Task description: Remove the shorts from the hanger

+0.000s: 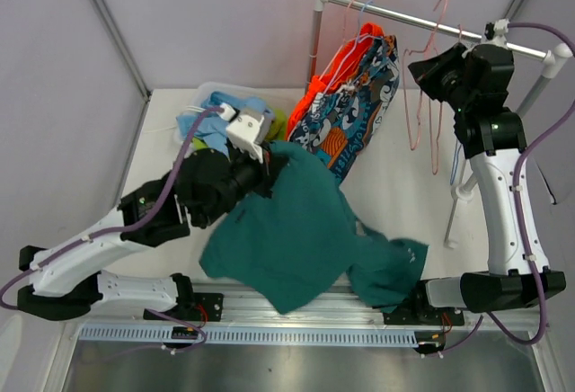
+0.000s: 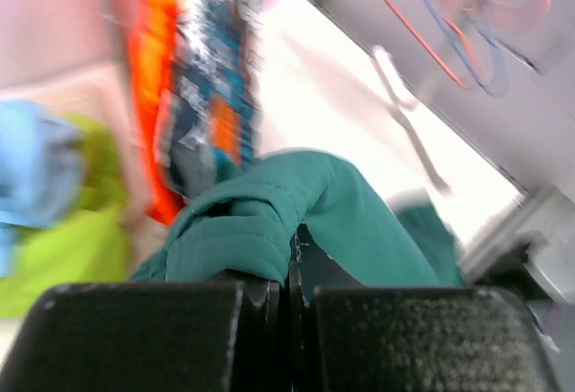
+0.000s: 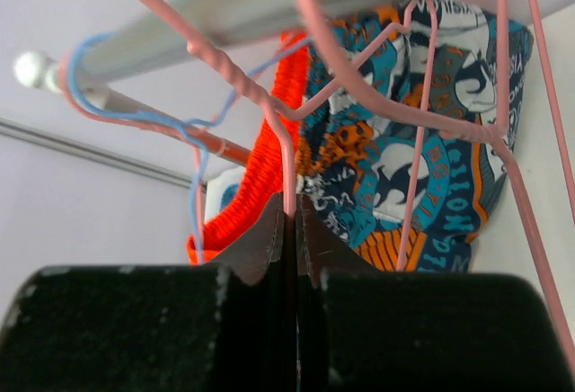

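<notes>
The dark teal shorts (image 1: 296, 230) hang from my left gripper over the middle of the table, one edge lifted and bunched. My left gripper (image 1: 267, 164) is shut on that bunched edge (image 2: 260, 221); the jaws (image 2: 292, 271) pinch a fold of the cloth. The printed shorts (image 1: 359, 104) and the orange shorts (image 1: 314, 100) hang from hangers on the rail (image 1: 404, 19). Up at the rail, my right gripper (image 1: 429, 73) is shut on the thin wire of a bare pink hanger (image 3: 289, 172), with the jaws (image 3: 290, 221) closed tight around it. The printed shorts (image 3: 422, 140) and orange shorts (image 3: 260, 185) hang just behind.
A clear bin (image 1: 211, 95) at the back left holds light blue shorts (image 1: 202, 122) and lime green shorts (image 1: 277, 122). Bare pink hangers (image 1: 422, 95) and a blue one (image 3: 193, 140) hang on the rail. The rack's white posts (image 1: 319, 23) stand at the back and right.
</notes>
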Tool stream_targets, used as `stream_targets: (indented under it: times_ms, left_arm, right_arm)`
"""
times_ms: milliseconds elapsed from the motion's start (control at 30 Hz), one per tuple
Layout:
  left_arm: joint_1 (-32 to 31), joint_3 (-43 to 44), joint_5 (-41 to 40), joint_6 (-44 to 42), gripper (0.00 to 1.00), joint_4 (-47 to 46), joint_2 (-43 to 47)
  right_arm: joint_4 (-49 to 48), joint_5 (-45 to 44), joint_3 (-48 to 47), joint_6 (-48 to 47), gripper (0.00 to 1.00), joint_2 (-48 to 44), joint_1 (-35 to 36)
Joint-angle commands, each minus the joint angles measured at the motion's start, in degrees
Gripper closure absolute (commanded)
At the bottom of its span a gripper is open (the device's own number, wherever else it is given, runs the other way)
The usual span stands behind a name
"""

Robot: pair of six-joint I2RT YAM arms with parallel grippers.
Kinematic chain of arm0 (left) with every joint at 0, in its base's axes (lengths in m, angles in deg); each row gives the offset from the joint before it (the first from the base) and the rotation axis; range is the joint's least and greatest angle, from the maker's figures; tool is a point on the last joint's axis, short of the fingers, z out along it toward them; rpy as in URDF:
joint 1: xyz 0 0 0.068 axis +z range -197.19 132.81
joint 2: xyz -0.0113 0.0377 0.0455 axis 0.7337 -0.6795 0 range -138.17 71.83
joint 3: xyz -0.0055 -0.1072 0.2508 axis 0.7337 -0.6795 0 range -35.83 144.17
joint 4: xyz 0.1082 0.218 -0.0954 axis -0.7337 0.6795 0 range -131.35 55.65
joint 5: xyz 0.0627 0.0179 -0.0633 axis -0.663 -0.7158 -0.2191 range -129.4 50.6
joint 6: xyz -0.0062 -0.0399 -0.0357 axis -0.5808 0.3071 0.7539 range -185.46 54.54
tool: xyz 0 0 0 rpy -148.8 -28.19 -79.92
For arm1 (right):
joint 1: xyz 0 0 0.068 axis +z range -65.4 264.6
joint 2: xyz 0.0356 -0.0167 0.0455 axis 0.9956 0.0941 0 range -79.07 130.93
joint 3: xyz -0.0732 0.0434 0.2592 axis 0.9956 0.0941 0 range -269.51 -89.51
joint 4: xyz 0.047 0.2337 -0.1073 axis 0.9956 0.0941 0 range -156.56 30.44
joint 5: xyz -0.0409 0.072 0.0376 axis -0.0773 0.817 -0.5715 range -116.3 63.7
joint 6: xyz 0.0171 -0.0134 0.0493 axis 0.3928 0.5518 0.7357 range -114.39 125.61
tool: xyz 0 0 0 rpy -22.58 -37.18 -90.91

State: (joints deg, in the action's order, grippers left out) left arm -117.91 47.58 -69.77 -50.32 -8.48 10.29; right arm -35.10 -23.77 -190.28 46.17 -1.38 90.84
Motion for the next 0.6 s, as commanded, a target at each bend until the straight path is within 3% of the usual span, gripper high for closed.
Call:
stream_targets:
  times_ms: [0, 167, 300, 333, 367, 400, 433, 467, 567]
  left_arm:
    - [5.66, 10.14, -3.48, -6.60, 1.00, 2.73, -1.74]
    - [14.35, 21.67, -0.58, -12.49, 1.00, 2.21, -7.26]
    - [22.71, 36.61, 4.69, -14.96, 1.00, 5.53, -15.61]
    - [24.56, 46.82, 5.66, -16.09, 1.00, 6.16, -17.80]
    - [27.71, 50.40, 7.15, -17.06, 1.00, 6.86, -20.09]
    - [29.13, 53.75, 7.60, -18.20, 1.00, 7.30, -24.81]
    - [30.45, 62.74, 7.43, -19.26, 1.00, 6.17, -26.77]
    - [32.81, 64.40, 7.17, -20.83, 1.00, 4.25, -28.27]
    - [37.66, 59.26, 8.30, -23.22, 1.00, -8.14, -29.34]
  right_arm:
    - [-3.86, 1.34, 4.26, 0.49, 1.00, -2.10, -0.09]
    - [-4.04, 2.48, 7.60, 0.31, 1.00, -2.81, -0.53]
    - [-4.04, 3.27, 9.36, 0.05, 1.00, -3.60, -0.70]
    - [-4.13, 3.45, 9.71, 0.05, 1.00, -4.12, -0.62]
    - [-4.13, 3.80, 10.15, -0.12, 1.00, -4.39, -0.62]
    - [-4.30, 4.15, 10.77, -0.13, 0.86, -4.65, -0.62]
    - [-4.30, 4.33, 11.99, -0.21, 0.67, -4.91, -0.62]
    - [-4.30, 4.50, 12.61, -0.39, 0.32, -5.70, -0.62]
    - [-4.48, 4.59, 15.77, -0.56, 0.03, -7.63, -0.62]
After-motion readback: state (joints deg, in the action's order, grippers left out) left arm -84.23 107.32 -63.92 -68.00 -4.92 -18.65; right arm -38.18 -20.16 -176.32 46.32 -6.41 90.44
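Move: The left hand, gripping the teal shorts already off their hanger, has the white basket roughly 43 cm ahead, 14 cm to its left and 36 cm below. The patterned shorts hang about 30 cm ahead, 20 cm right and 12 cm below it. The right hand is shut on the emptied pink hanger; the rail runs some 5 cm ahead and 11 cm above, straight in line, while the patterned shorts are about 9 cm ahead, 14 cm left and 14 cm below. Upward and fast the left hand sweeps, some 22 cm, also forward and left towards the basket, turning about 30 degrees counter-clockwise, tipping up and keeping its hold on the teal shorts. Meanwhile the right hand lowers the pink hanger about 5 cm to bring its hook down onto the rail, pauses, then opens its fingers around the wire. ##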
